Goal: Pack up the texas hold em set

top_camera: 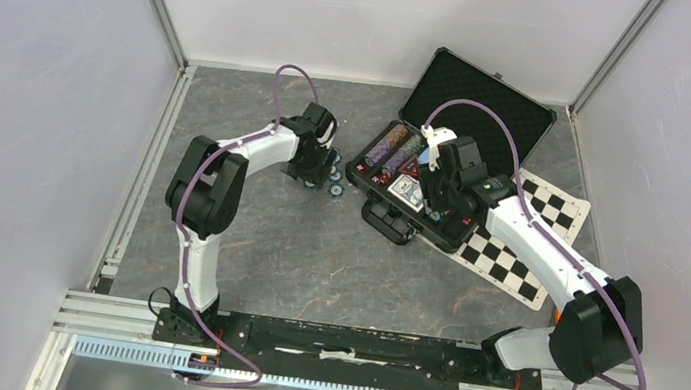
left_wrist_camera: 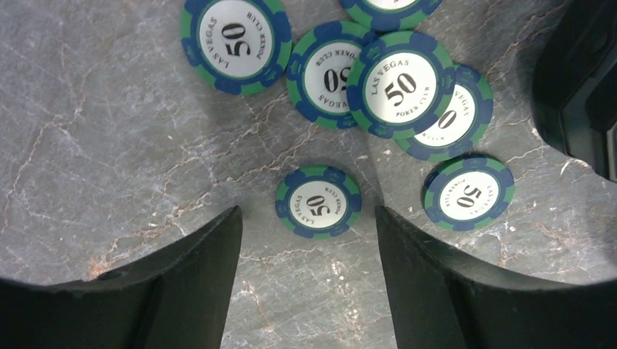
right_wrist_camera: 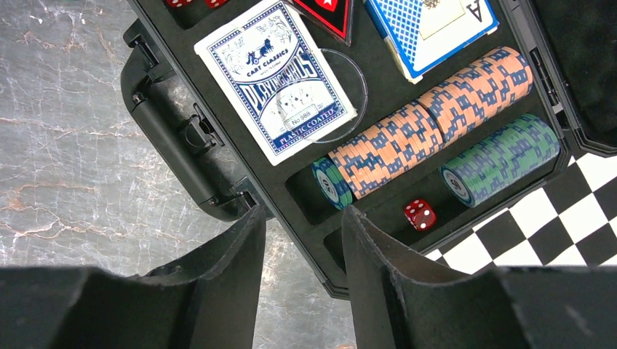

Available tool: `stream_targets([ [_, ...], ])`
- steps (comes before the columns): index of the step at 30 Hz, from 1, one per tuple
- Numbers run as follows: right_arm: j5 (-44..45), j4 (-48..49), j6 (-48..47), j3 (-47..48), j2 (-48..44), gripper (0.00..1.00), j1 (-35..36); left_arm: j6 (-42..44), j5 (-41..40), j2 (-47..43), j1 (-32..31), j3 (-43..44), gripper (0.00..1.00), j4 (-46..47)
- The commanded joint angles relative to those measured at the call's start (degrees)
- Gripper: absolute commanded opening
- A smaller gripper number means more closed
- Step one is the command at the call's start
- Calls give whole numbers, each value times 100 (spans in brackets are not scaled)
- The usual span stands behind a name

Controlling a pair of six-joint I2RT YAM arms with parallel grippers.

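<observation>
The black case (top_camera: 482, 107) lies open at the back right. Its tray (right_wrist_camera: 378, 69) holds two blue card decks (right_wrist_camera: 275, 80), a row of orange-blue chips (right_wrist_camera: 429, 120), a row of teal chips (right_wrist_camera: 502, 156) and a red die (right_wrist_camera: 420, 214). Several teal "50" chips (left_wrist_camera: 400, 87) lie loose on the table left of the case. My left gripper (left_wrist_camera: 309, 218) hangs open over them, and a single chip (left_wrist_camera: 318, 201) lies flat just ahead of its fingertips. My right gripper (right_wrist_camera: 304, 218) is open and empty above the case's front rim, near the handle (right_wrist_camera: 171, 138).
A black-and-white checkered mat (top_camera: 526, 249) lies under and right of the case. The case's dark edge (left_wrist_camera: 582, 87) shows at the right of the left wrist view. White walls and metal rails (top_camera: 136, 188) enclose the grey marbled table (top_camera: 312, 261).
</observation>
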Motion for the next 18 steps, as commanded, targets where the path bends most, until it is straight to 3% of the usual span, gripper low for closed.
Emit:
stream_targets([
  [1,-79,58,117,223,-202,48,-8,178,-100,180,-13,134,72,192],
  [11,-67,57,122,225,-211,48,-8,-64,132,422,19,333,55,-237],
  [18,-168,85,149,303,-172,47,-8,-33,58,131,22,202,52,-296],
])
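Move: The chip to be gripped, a blue-and-green 50 lying alone, is about 1 cm ahead and 1 cm right of the left hand, its middle roughly 1 cm below. Another single chip is some 8 cm to that hand's right, level with it. The overlapping trio is about 5 cm ahead and 6 cm right, and another chip about 8 cm ahead and 1 cm right. From the right hand, the chip to be gripped lies about 31 cm left, 5 cm ahead and 12 cm lower. The lone 50 chip, flat on the table between the left hand's open fingers, is centred by a small shift of that hand, about 1 cm to the right and nearly as much forward, barely sinking and without turning. The fingers close meanwhile from three-quarters to half open, until both tips meet opposite edges of the chip and pinch it across its width. ##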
